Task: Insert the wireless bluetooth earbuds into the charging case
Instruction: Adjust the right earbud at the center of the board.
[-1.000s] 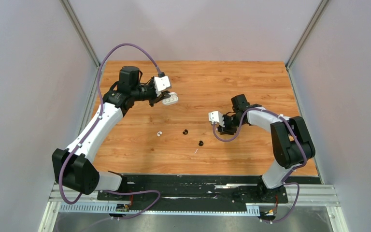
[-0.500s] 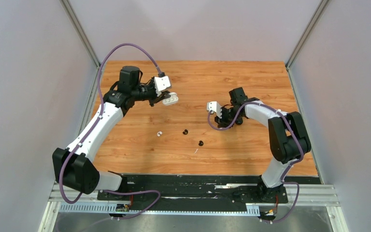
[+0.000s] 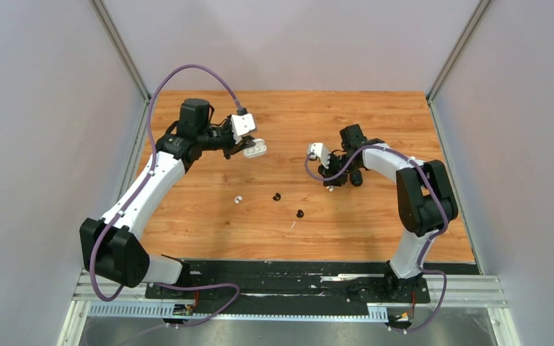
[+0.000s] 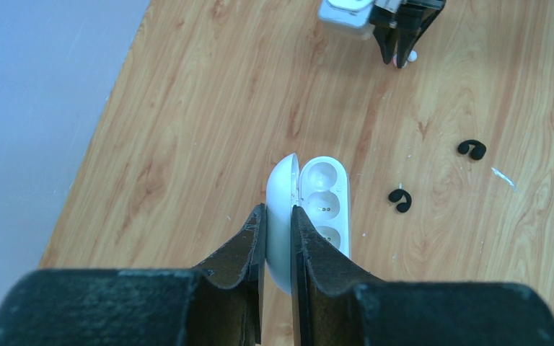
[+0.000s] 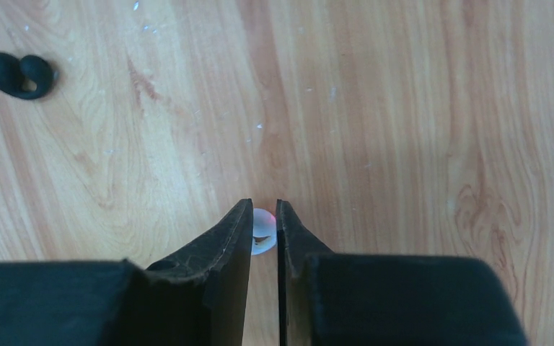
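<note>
My left gripper (image 4: 279, 209) is shut on the lid of an open white charging case (image 4: 322, 194), held above the table with its empty sockets showing. From above, that case (image 3: 257, 148) hangs a little left of the middle, at the left gripper (image 3: 249, 148). My right gripper (image 5: 263, 205) is shut on a small white earbud (image 5: 262, 225), low over the wood. In the top view the right gripper (image 3: 330, 182) stands near the middle right. Two black earbuds (image 3: 276, 196) (image 3: 299, 213) and another white earbud (image 3: 238, 200) lie loose on the table.
The wooden table (image 3: 375, 115) is fenced by grey walls on three sides. A dark rounded shape (image 3: 355, 177) sits just right of the right gripper; I cannot tell what it is. One black earbud (image 5: 20, 74) lies ahead and left of the right fingers.
The right gripper has narrowed its jaws onto the white earbud, and its wrist has swung a little toward the far side. The left arm and the case have not moved.
</note>
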Robot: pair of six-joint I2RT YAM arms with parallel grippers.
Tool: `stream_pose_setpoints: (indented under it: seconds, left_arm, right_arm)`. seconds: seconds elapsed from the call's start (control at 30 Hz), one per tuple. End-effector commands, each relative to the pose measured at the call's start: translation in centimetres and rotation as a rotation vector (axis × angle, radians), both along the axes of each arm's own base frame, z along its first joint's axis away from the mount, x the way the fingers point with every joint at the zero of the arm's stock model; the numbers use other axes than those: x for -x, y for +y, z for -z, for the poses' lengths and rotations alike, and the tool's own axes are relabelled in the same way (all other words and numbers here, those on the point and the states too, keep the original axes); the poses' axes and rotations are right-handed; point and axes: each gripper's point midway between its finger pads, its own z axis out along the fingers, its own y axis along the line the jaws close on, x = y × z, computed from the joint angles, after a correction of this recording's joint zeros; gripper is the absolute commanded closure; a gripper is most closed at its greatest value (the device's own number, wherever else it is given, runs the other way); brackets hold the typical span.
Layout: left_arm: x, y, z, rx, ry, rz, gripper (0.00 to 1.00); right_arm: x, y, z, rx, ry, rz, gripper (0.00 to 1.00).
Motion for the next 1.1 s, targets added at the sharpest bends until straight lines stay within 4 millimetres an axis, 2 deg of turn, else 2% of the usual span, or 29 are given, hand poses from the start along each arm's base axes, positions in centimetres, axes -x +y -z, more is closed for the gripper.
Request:
stream_pose_setpoints:
  seconds: [0.0,0.1,0.47,0.63,0.83,1.07]
  left_arm:
    - [-0.1,-0.6,-1.6,0.026,-0.028,0.018,1.00]
    - [-0.1,-0.6,-1.4,0.024,-0.019,0.018,1.00]
    - [-0.4,-0.6,-1.3,0.025,-0.013,0.014,1.00]
    - [-0.4,-0.6,-1.2,0.024,-0.011,0.013,1.00]
    - [-0.4,-0.6,-1.1,0.024,-0.011,0.009,1.00]
    - [-0.3,-0.6,-1.0,0.022,-0.010,0.009,1.00]
  right_arm:
    - [-2.4,0.0,-2.6,-0.068,0.015,0.129,0.81]
    - [-2.5,-0.2,-2.9,-0.068,0.021,0.148,0.77]
    - [-1.9,0.0,-1.5,-0.068,0.110,0.188,0.62]
    - [-2.0,-0.3,-0.4,-0.040,0.150,0.211,0.63]
    - [-2.2,-0.2,-0.4,-0.040,0.151,0.211,0.63]
    - [-1.5,-0.7,0.2,-0.015,0.165,0.223,0.59]
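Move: The white right earbud lies right at the right gripper's tips, level fore-and-aft, about 1 cm to the right and 1 cm below. The black case is some 4 cm ahead and 8 cm right of this hand; one black earbud sits about 8 cm back and 7 cm left, the other 3 cm back and 13 cm left. From the left hand, the white earbud is about level ahead, 18 cm right and 23 cm below. Open the right gripper from its nearly closed gap around the white earbud to roughly double, rising forward about 2 cm, then easing back nearly 1 cm and down again to just under the starting height. Turn the hand some 10 degrees clockwise while tilting it about as much, ending with the rear finger against the earbud and the front finger clear ahead. ##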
